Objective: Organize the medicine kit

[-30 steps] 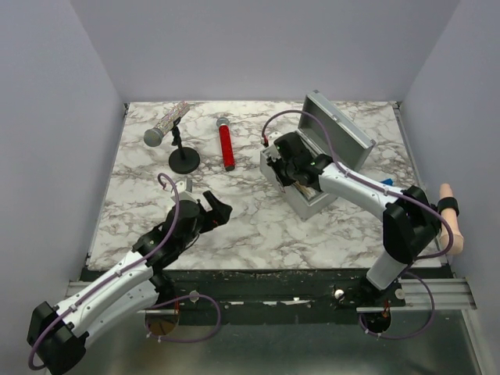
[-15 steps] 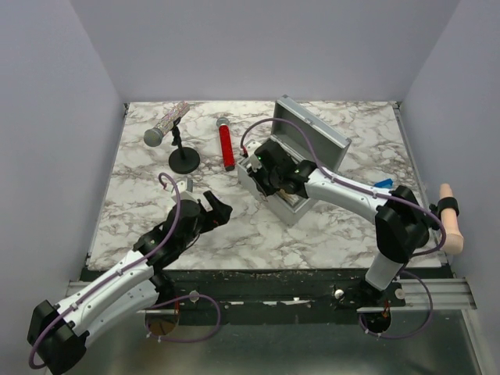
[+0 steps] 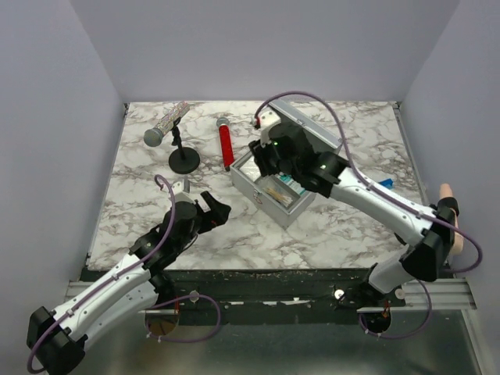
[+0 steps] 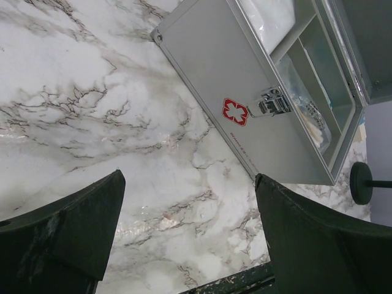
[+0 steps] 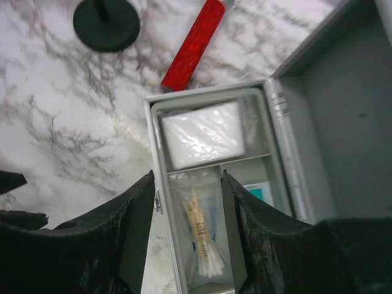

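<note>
The medicine kit (image 3: 262, 205) stands near the table's middle, a grey metal box with its lid (image 3: 312, 133) swung back. The right wrist view looks down into its divided tray (image 5: 208, 96): a white packet (image 5: 202, 133), a clear bag of swabs (image 5: 205, 242) and a teal item (image 5: 260, 191). My right gripper (image 3: 264, 162) hangs open well above the tray, its fingers (image 5: 131, 233) either side of the swab bag, holding nothing. My left gripper (image 3: 212, 211) is open over bare marble, left of the kit. Its wrist view shows the kit's front with the red mark (image 4: 234, 111) and latch (image 4: 272, 103).
A red tube (image 3: 226, 146) lies just left of the kit. A round black stand (image 3: 183, 160) carries a silver glittery microphone (image 3: 166, 125) at the back left. A small blue item (image 3: 384, 184) lies right of the kit. Walls close the table's left, back and right.
The kit slid left toward the table's middle with my right gripper on it. That gripper then opened and rose off the kit. The left arm hardly moved.
</note>
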Tool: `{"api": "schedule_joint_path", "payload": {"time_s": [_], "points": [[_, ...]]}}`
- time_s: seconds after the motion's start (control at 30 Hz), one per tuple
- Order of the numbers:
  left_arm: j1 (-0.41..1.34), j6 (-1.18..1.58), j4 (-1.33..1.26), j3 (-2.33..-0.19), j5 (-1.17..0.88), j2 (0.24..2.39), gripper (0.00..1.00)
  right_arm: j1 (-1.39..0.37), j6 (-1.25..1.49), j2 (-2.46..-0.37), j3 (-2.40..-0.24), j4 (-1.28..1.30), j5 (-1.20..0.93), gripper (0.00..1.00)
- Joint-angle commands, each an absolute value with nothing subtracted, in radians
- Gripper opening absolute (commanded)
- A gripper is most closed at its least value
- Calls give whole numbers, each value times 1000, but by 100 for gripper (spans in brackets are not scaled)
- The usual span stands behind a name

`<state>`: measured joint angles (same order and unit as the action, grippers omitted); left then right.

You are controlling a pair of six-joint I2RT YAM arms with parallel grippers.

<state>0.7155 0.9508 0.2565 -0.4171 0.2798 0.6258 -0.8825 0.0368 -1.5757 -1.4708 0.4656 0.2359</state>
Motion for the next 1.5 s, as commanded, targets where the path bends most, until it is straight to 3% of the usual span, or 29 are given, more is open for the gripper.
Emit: {"api": "schedule_joint_path", "payload": {"time_s": [0.0, 0.23, 0.43, 0.9, 1.47], "points": [[719, 946, 233, -434, 281, 647, 98, -848, 11, -1408, -1494, 402, 542, 56], [719, 940, 201, -451, 245, 722, 98, -642, 61, -1377, -1494, 420, 670, 59], [719, 953, 212, -437, 253, 703, 98, -476, 150, -1488, -1525, 532, 591, 57], [721, 948, 158, -445, 225, 790, 98, -469, 201, -1431, -1381, 509, 307, 51], [722, 948, 138, -457, 215, 836, 98, -477, 225, -1359, -1276, 495, 244, 51]]}}
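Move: The medicine box's open lid has its middle about 13 cm to the right hand's right, 10 cm ahead and 7 cm below. The box's middle lies roughly 6 cm right, 2 cm ahead and 18 cm below; the red torch is about 18 cm ahead and 10 cm left, on the table. From the left hand the lid is some 22 cm ahead, 22 cm right and 3 cm higher. Right hand arcs up and 22 cm right over the open lid, dips, draws back; left hand sinks slightly. ##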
